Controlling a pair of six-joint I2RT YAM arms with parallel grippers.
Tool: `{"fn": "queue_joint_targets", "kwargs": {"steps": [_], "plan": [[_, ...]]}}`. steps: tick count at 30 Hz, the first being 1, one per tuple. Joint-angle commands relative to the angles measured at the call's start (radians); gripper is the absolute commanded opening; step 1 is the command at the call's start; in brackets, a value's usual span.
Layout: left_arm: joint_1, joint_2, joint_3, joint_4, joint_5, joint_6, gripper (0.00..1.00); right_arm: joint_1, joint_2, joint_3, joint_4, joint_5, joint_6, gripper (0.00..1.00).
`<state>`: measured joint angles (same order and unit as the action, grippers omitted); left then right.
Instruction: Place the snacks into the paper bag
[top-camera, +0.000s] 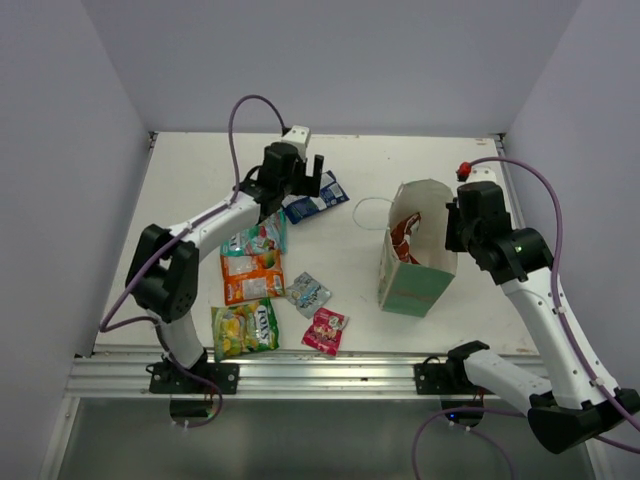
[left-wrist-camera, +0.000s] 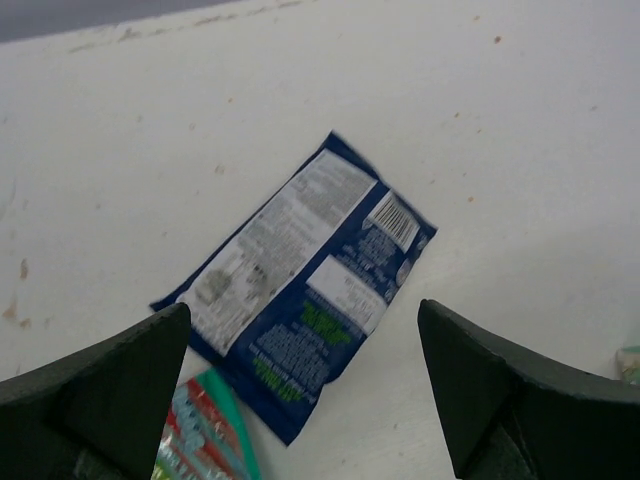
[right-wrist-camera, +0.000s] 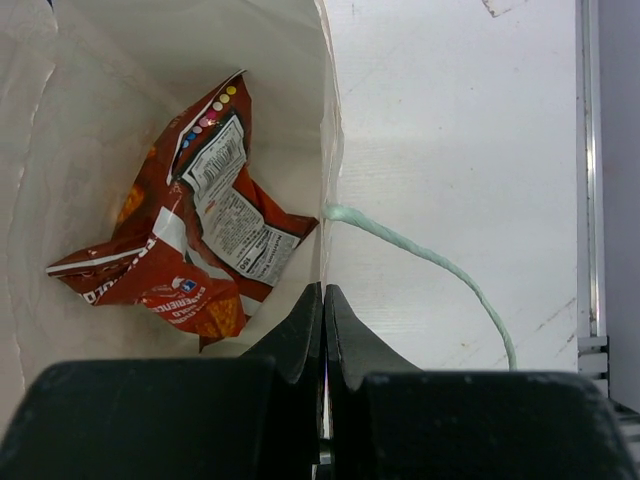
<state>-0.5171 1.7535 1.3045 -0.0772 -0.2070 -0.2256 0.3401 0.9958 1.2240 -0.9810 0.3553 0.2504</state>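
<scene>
The paper bag (top-camera: 418, 262) stands open at centre right, tan above and green below. A red snack packet (right-wrist-camera: 195, 250) lies inside it. My right gripper (right-wrist-camera: 323, 290) is shut on the bag's right wall (right-wrist-camera: 305, 70), pinching the rim. My left gripper (left-wrist-camera: 303, 310) hangs open high above a blue snack packet (left-wrist-camera: 300, 300), which lies flat on the table, back side up; its fingers are still well clear of the packet. In the top view the left gripper (top-camera: 306, 180) is at the blue packet (top-camera: 318, 198), left of the bag.
Several more packets lie in front of the left arm: green-striped (top-camera: 258, 238), orange (top-camera: 250, 275), yellow-green (top-camera: 244, 328), silvery (top-camera: 307, 293), pink (top-camera: 325, 331). The green-striped one (left-wrist-camera: 205, 430) touches the blue packet's corner. The bag's string handles (right-wrist-camera: 430, 255) trail on the table.
</scene>
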Motion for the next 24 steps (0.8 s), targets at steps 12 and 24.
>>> {"fn": "queue_joint_targets", "kwargs": {"steps": [12,24], "plan": [[0.032,0.391,0.294,-0.102,0.161,-0.02,1.0,0.002,-0.006,0.002,0.022,-0.013,-0.003,0.0],[0.029,0.445,0.216,-0.148,0.19,-0.017,0.58,0.002,0.033,0.017,0.048,-0.039,0.0,0.0]]}}
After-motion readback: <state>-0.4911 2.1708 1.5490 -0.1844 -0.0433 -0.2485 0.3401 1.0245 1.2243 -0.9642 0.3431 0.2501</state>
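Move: The blue snack pack lies about 5 cm ahead of the open left hand, 2 cm to its right and some 14 cm below. The teal pack is about 5 cm back and 12 cm left of that hand, the orange pack some 15 cm back and 12 cm left; the paper bag stands about 29 cm to its right and 8 cm back. From the right hand, still pinching the bag's rim, the blue pack is about 24 cm ahead, 31 cm left and 23 cm lower. The left hand swings forward-right, then drops about 13 cm onto the blue pack, tipping down, fingers starting to close. ##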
